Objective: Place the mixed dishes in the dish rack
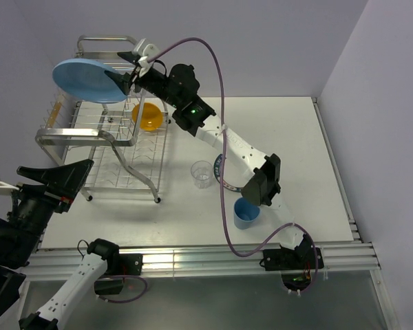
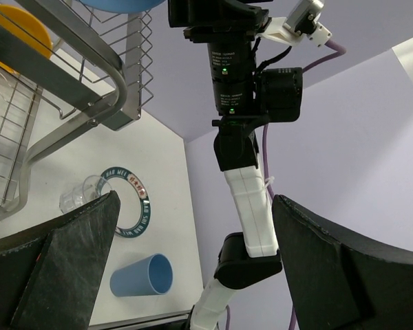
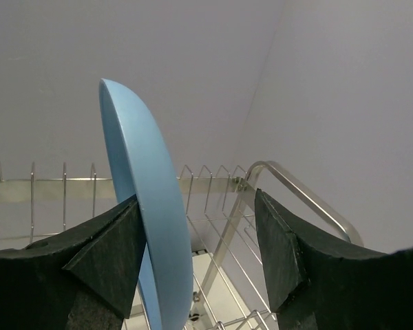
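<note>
The light-blue plate (image 1: pixel 86 79) stands on edge in the upper tier of the silver wire dish rack (image 1: pixel 103 137). My right gripper (image 1: pixel 126 71) is open around the plate's near rim. In the right wrist view the plate (image 3: pixel 141 206) lies against the left finger (image 3: pixel 103 247), with a wide gap to the other finger. The orange-yellow bowl (image 1: pixel 149 115) sits in the rack. On the table are the clear glass (image 1: pixel 202 173), the blue cup (image 1: pixel 246 213) standing upright, and the teal-rimmed white plate (image 2: pixel 139 199), mostly hidden under my right arm. My left gripper (image 2: pixel 195 206) is open and empty.
My right arm (image 1: pixel 227 141) stretches diagonally over the table from its base to the rack's top. The rack's bent tube frame (image 3: pixel 289 185) rises just right of the right gripper. The left arm hangs off the table's near left corner.
</note>
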`<act>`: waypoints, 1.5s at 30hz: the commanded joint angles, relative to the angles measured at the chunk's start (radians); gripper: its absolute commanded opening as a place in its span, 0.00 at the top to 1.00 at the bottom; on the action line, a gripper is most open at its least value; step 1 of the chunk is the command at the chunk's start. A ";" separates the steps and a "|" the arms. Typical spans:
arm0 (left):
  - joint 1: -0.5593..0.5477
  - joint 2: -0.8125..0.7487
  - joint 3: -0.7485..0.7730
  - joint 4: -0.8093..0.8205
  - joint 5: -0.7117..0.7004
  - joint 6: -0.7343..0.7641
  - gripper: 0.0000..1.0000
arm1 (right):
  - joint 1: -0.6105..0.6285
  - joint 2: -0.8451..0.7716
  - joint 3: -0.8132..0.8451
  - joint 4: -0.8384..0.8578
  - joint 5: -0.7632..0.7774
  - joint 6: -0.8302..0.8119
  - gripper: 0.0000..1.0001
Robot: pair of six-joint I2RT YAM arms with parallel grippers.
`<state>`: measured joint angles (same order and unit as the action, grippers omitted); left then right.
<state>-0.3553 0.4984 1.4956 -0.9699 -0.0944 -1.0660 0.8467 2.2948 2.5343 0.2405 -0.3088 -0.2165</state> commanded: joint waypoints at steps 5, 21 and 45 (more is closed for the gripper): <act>-0.004 -0.009 -0.028 0.020 0.012 -0.018 0.01 | -0.021 -0.012 0.035 0.069 0.017 0.026 0.32; -0.002 -0.024 -0.054 0.030 0.016 -0.042 0.01 | 0.006 -0.061 -0.049 -0.003 -0.115 0.028 0.47; 0.010 -0.020 -0.077 0.027 0.048 -0.061 0.01 | 0.068 -0.100 -0.040 -0.125 -0.029 0.106 0.63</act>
<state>-0.3527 0.4850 1.4250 -0.9684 -0.0719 -1.1217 0.8833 2.2795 2.4832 0.1711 -0.3298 -0.1970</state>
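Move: The blue plate is up at the rack's upper tier, its right rim between the right hand's open fingers, its middle about 8 cm to that hand's left, straight abreast and roughly 2 cm higher. The tier's front rail runs some 13 cm back and 9 cm left, 8 below; the orange bowl sits about 10 cm ahead, 2 right and 38 below. From the left hand the plate is around 28 cm ahead, 2 right and 6 up. The right hand pinches the blue plate's right rim: after a brief hover it sinks about 3 cm while easing some 2 cm back and 2 cm left, the wrist turning only a few degrees, and the fingers close from wide around the rim until both bear on it. The open left hand merely sinks about 2 cm, clear of everything. ##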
